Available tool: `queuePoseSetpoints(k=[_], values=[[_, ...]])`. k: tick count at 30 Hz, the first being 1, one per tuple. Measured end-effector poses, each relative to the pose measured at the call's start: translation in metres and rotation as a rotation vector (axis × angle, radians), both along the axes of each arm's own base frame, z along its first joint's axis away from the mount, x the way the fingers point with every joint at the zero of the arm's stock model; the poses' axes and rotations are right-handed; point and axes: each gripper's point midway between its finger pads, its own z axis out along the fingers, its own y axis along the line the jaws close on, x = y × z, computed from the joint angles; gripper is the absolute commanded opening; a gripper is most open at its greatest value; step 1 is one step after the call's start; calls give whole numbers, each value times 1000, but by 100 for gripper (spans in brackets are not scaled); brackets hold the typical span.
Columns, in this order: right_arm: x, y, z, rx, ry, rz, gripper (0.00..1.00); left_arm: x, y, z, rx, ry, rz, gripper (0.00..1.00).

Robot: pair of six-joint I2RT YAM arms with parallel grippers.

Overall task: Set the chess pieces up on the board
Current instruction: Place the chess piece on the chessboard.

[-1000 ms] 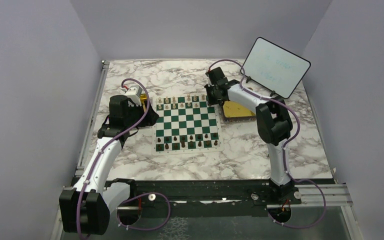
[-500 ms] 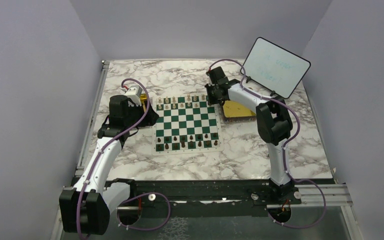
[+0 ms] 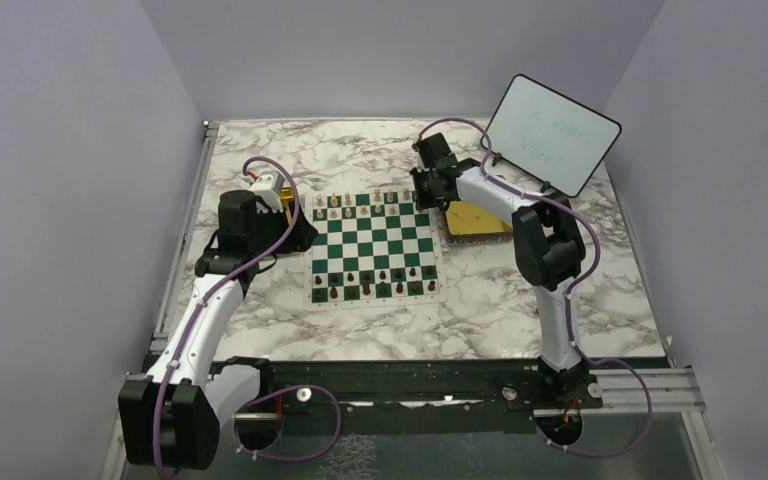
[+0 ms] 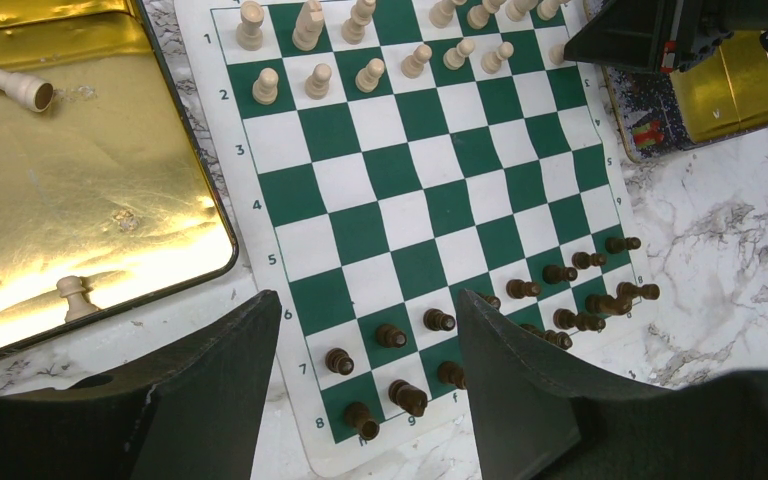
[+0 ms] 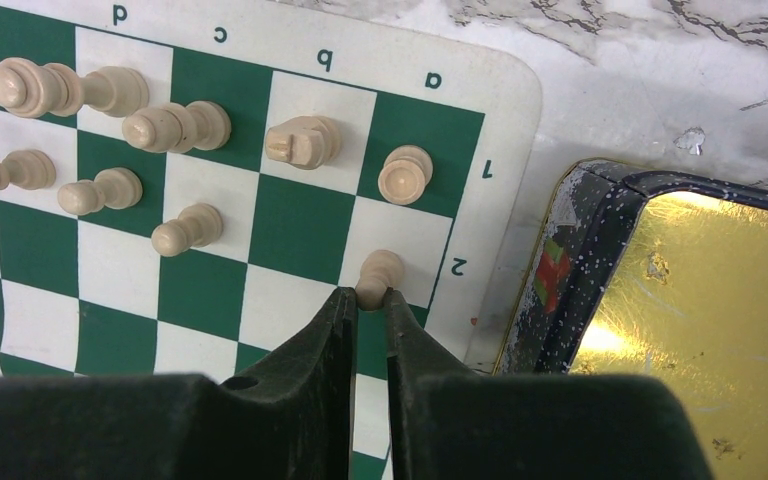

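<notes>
The green and white board (image 3: 373, 247) lies mid-table. Cream chess pieces (image 3: 355, 205) fill its far rows and dark brown ones (image 3: 375, 283) its near rows. My right gripper (image 5: 370, 297) is shut on a cream pawn (image 5: 378, 270), which stands on the white square by the "2" mark at the board's (image 5: 300, 225) far right edge. Other cream pieces (image 5: 175, 125) stand in the two rows beside it. My left gripper (image 4: 365, 305) hangs open above the dark pieces (image 4: 440, 320) at the board's (image 4: 410, 200) left side, holding nothing.
A gold tray (image 4: 90, 180) left of the board holds two lying cream pieces (image 4: 75, 297). A second gold tray (image 5: 700, 300) sits right of the board. A tilted whiteboard (image 3: 552, 133) stands at the back right.
</notes>
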Motion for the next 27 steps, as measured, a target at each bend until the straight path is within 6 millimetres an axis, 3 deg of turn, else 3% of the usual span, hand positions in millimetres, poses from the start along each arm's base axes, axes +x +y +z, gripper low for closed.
queuePoseSetpoints(k=[19,23,27], values=[[0,0,3,3,-4,0,50,1,1,-1,1,3,12,66],[0,0,21,17,-31,1,55,4,8,-4,-1,24,72,67],[-6,-1,63,63,-93,14,62,13,20,-1,-3,44,183,71]])
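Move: My right hand still grips the pawn standing on a2; the pawn's middle is straight below the hand point by about 2 cm. From this hand the a1 rook stands about 3 cm ahead, the knight 3 cm ahead and 3 cm left, and the right tray's middle lies 13 cm right, 1 cm back. For my left hand, the loose pawn in the left tray is roughly 12 cm left, 5 cm ahead and 14 cm below. I open my right fingers wide around the pawn's head while the hand holds still, letting go of the pawn on its square. Then I lift that hand about 6 cm, quickening upward off the board and tipping slightly as the fingers keep spreading. Near the end my left hand, open and empty, starts left and a little forward towards its tray, about 2 cm, turning some 10 degrees counter-clockwise. ##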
